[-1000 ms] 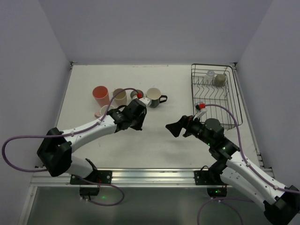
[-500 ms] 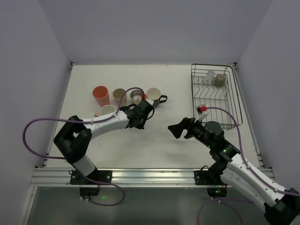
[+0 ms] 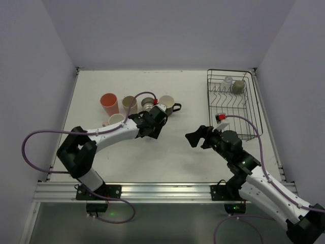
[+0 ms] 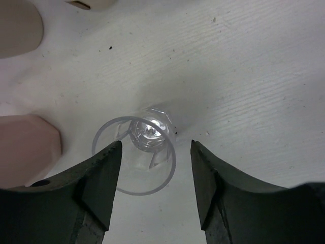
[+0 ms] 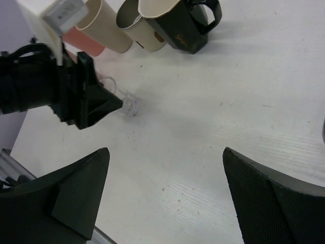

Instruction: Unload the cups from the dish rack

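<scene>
The black wire dish rack (image 3: 255, 109) stands at the right and holds a clear glass (image 3: 228, 80) and a grey-olive cup (image 3: 237, 87) at its far end. On the table to the left stand the salmon-pink tumbler (image 3: 109, 103), tan cup (image 3: 130, 104), metal cup (image 3: 148, 105) and dark mug (image 3: 167, 105). My left gripper (image 4: 156, 152) is open over a second clear glass (image 4: 134, 155), which stands upright between its fingertips. That glass also shows in the right wrist view (image 5: 127, 104). My right gripper (image 3: 195, 138) is open and empty above the table's middle.
A cream cup (image 3: 117, 120) stands in front of the tumbler, close beside my left arm. The pink tumbler (image 4: 25, 147) is just left of my left finger. The dark mug (image 5: 183, 25) stands beyond the glass. Grey walls close in the table on three sides.
My left gripper has moved a little toward the row of cups and its arm has folded lower. My right gripper has drifted slightly right, toward the rack.
</scene>
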`<control>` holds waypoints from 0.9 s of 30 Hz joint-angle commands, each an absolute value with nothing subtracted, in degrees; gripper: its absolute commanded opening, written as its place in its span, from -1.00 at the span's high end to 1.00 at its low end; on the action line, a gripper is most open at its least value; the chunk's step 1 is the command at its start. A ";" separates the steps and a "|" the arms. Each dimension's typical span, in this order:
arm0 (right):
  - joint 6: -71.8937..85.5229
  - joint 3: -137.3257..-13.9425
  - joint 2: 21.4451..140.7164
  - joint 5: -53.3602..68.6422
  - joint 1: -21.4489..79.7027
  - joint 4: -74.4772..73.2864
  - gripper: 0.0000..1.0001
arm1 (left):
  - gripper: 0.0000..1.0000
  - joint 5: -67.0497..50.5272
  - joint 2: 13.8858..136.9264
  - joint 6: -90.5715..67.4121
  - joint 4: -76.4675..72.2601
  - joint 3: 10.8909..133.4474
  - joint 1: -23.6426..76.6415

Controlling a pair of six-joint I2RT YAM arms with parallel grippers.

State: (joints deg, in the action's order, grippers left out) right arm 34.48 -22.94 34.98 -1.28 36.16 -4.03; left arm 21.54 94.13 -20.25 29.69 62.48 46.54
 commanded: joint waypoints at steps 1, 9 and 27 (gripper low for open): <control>33.23 -27.94 37.51 -8.43 35.95 -4.30 -0.89 | -0.24 23.73 85.71 -19.42 28.92 66.35 46.76; 31.03 -41.47 52.19 -11.16 21.57 -6.24 -0.67 | -0.48 12.84 58.76 -15.73 20.49 60.83 46.76; 17.67 -93.56 108.94 -17.75 0.62 -18.62 -0.36 | -0.84 5.71 37.44 -10.47 19.25 44.65 46.14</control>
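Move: The last clear cup in the rack stands some 38 cm ahead of the right hand, 23 cm to its right and about 8 cm lower; the olive cup is 7 cm to that clear cup's right, nearly level with it. The clear cup just set down is directly between and slightly below the left fingers. From the left hand, the silver cup is about 14 cm straight ahead, the black mug 15 cm ahead and 12 cm right, the pale mug 6 cm ahead and 18 cm left. The set-down clear cup is left behind as the left fingers open wider and rise clear, about 26 cm up, then back and partly down, the hand tipping up and rolling. Towards the rack's clear cup the right hand sweeps some 31 cm forward and 19 cm right, rising slightly, swinging about 40 degrees clockwise and tipping down, its fingers narrowing but still open. ##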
